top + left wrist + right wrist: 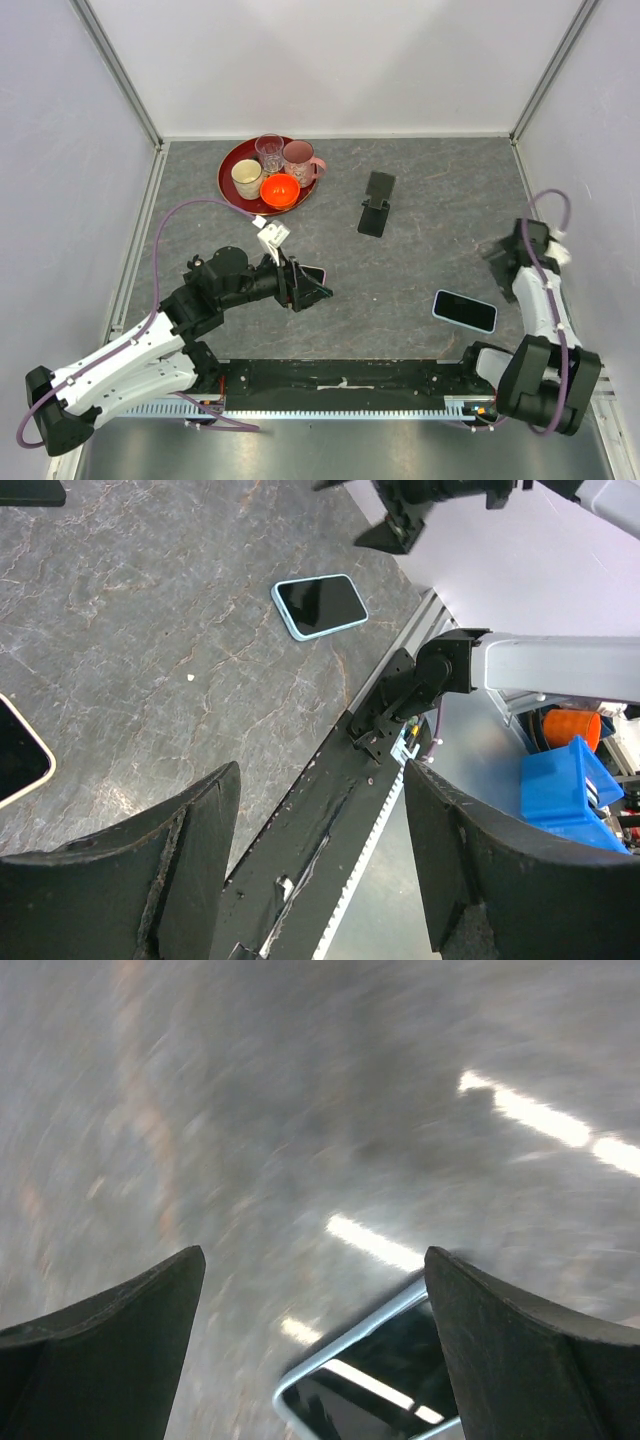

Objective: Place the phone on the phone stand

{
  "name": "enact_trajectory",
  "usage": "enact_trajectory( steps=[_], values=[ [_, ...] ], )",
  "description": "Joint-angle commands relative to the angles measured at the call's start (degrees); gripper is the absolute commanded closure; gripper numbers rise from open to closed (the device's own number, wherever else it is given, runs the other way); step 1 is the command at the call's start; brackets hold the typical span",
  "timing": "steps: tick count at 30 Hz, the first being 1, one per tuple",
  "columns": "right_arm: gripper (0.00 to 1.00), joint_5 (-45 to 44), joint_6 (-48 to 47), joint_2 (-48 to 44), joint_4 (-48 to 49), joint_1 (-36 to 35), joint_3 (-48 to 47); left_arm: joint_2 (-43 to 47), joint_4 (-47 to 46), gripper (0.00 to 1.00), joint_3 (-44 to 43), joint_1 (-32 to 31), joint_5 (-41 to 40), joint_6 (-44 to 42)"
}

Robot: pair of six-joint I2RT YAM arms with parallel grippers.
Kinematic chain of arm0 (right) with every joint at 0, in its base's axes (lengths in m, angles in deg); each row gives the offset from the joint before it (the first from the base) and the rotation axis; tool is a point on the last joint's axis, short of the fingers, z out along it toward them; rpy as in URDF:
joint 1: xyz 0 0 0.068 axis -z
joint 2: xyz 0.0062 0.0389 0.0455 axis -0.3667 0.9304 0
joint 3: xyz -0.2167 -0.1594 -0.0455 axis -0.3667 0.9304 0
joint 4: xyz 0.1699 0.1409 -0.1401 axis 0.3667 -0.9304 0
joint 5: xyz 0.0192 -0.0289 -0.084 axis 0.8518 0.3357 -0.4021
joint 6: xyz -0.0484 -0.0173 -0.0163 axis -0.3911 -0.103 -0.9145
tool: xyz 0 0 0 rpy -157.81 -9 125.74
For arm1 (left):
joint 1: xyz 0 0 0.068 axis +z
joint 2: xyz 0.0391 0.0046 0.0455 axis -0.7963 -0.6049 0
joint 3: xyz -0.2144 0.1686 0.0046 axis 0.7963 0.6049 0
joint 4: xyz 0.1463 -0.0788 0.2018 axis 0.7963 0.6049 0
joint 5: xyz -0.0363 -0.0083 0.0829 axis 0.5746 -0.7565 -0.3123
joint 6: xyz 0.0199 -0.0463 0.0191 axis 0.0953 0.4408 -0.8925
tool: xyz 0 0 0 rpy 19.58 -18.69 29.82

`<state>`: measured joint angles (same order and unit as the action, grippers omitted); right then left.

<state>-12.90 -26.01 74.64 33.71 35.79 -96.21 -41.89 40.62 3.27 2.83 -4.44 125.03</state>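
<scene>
A phone (465,310) in a light blue case lies face up on the grey table, right of centre; the left wrist view shows the phone (320,605) too. The black phone stand (377,204) stands upright further back, with nothing on it. My right gripper (497,257) hovers blurred just behind the phone, jaws open; in its own view my right gripper (313,1260) is empty, with the phone's corner (370,1390) below it. My left gripper (312,288) is open and empty at centre left, and my left gripper (320,780) points to the right, across the table.
A second phone (316,273) in a pale case lies by my left gripper, and its edge (15,760) shows in the left wrist view. A red tray (232,165) holding cups and an orange bowl (280,189) sits at the back left. White walls enclose the table.
</scene>
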Motion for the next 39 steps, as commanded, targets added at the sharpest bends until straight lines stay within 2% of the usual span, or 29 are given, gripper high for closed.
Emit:
enact_trajectory(
  steps=[1, 5, 9, 10, 12, 13, 15, 16, 19, 21, 22, 23, 25, 27, 30, 32, 35, 39],
  values=[
    [0.02, -10.12, 4.25, -1.87, -6.77, 9.78, 1.69, 2.02, -1.71, 0.27, 0.12, -0.06, 1.11, 0.71],
    [0.02, -5.4, 4.0, 1.2, -4.67, 15.06, 5.47, 2.73, -0.65, 0.27, 0.3, -0.05, 0.93, 0.01],
    [0.02, 7.24, 2.94, 1.91, 0.58, 15.6, 11.08, 2.38, 0.93, 0.27, -0.84, 0.03, 1.02, -0.96],
    [0.02, 14.84, 3.38, 1.57, 2.52, 14.56, 14.58, 2.2, 0.67, 0.27, -0.93, 0.03, 0.93, -1.22],
    [0.02, 18.6, 4.95, 1.21, 6.75, 10.53, 16.45, 1.94, -0.12, 0.27, -0.67, 0.03, 0.93, -1.66],
    [0.02, 20.0, 7.05, 1.47, 7.89, 4.59, 16.37, 1.76, -0.73, 0.27, -0.41, 0.03, 0.84, -1.84],
    [0.02, 19.67, 10.57, 2.44, 8.34, -2.03, 14.97, 0.89, -1.53, 0.27, -0.4, 0.03, 0.84, -1.75],
    [0.02, 20.1, 14.5, 2.7, 9.82, -8.85, 14.27, 0.45, -1.61, 0.27, -0.49, -0.05, 1.01, -1.49],
    [0.02, 18.62, 17.79, 5.77, 16.5, -21.52, 9.03, -0.44, -2.67, 0.27, -1.02, -0.05, 1.8, -0.62],
    [0.02, 16.77, 14.3, 10.42, 18.18, -26.3, 3.83, -0.26, -3.37, 0.27, -0.93, -0.06, 2.07, -0.35],
    [0.02, 17.29, 11.58, 12.35, 18.97, -30.07, -1.85, 0.0, -3.55, 0.28, -0.58, -0.06, 2.25, 0.17],
    [0.02, 17.38, 7.03, 16.11, 16.71, -31.67, -4.95, 0.44, -3.72, 0.28, 0.2, -0.06, 2.07, 0.44],
    [0.02, 15.72, 3.05, 18.6, 11.97, -34.57, -12.24, 1.76, -3.64, 0.28, 0.82, -0.05, 1.63, 1.32],
    [0.02, 11.17, -0.2, 18.53, 6.95, -35.03, -13.42, 2.98, -2.94, 0.28, 1.61, -0.06, 1.28, 1.76],
    [0.02, 0.99, -2.94, 13.53, 2.2, -35.03, -9.75, 3.96, -2.76, 0.27, 1.97, -0.06, -0.03, 2.03],
    [0.02, -2.12, -3.21, 9.75, -1.58, -35.03, -7.28, 3.96, -2.84, 0.27, 1.97, -0.06, 0.05, 1.68],
    [0.02, -3.19, -2.86, 6.14, -4.83, -35.11, -1.48, 2.47, -2.93, 0.27, 1.44, 0.03, 0.05, 0.71],
    [0.02, -2.57, 2.75, 2.19, -7.56, -36.07, 4.14, -0.25, -2.49, 0.27, -0.66, 0.03, 0.49, -0.35]
  ],
)
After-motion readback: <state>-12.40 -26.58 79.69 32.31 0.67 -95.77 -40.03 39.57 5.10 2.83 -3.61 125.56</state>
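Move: The blue-edged phone lies flat about 9 cm back and 10 cm left of the open right hand, some 6 cm below it. The phone stand is roughly 17 cm ahead of that hand and 31 cm to its left; the pink-edged phone is about level with the hand, some 49 cm left. From the waiting left hand the blue-edged phone lies around 34 cm right, 2 cm ahead and 23 cm below. Fingers wide open, the right hand swings back and right about 7 cm while dipping some 5 cm to just off the table by the blue-edged phone's right end, then sweeps left nearly 30 cm and forward about 13, low at first, pushing the phone along and twisting some 60 degrees counter-clockwise. It rises a little on the way, then turns back, drawing back and right about 8 cm each and sinking again to finish near the phone's far end, nothing gripped. ##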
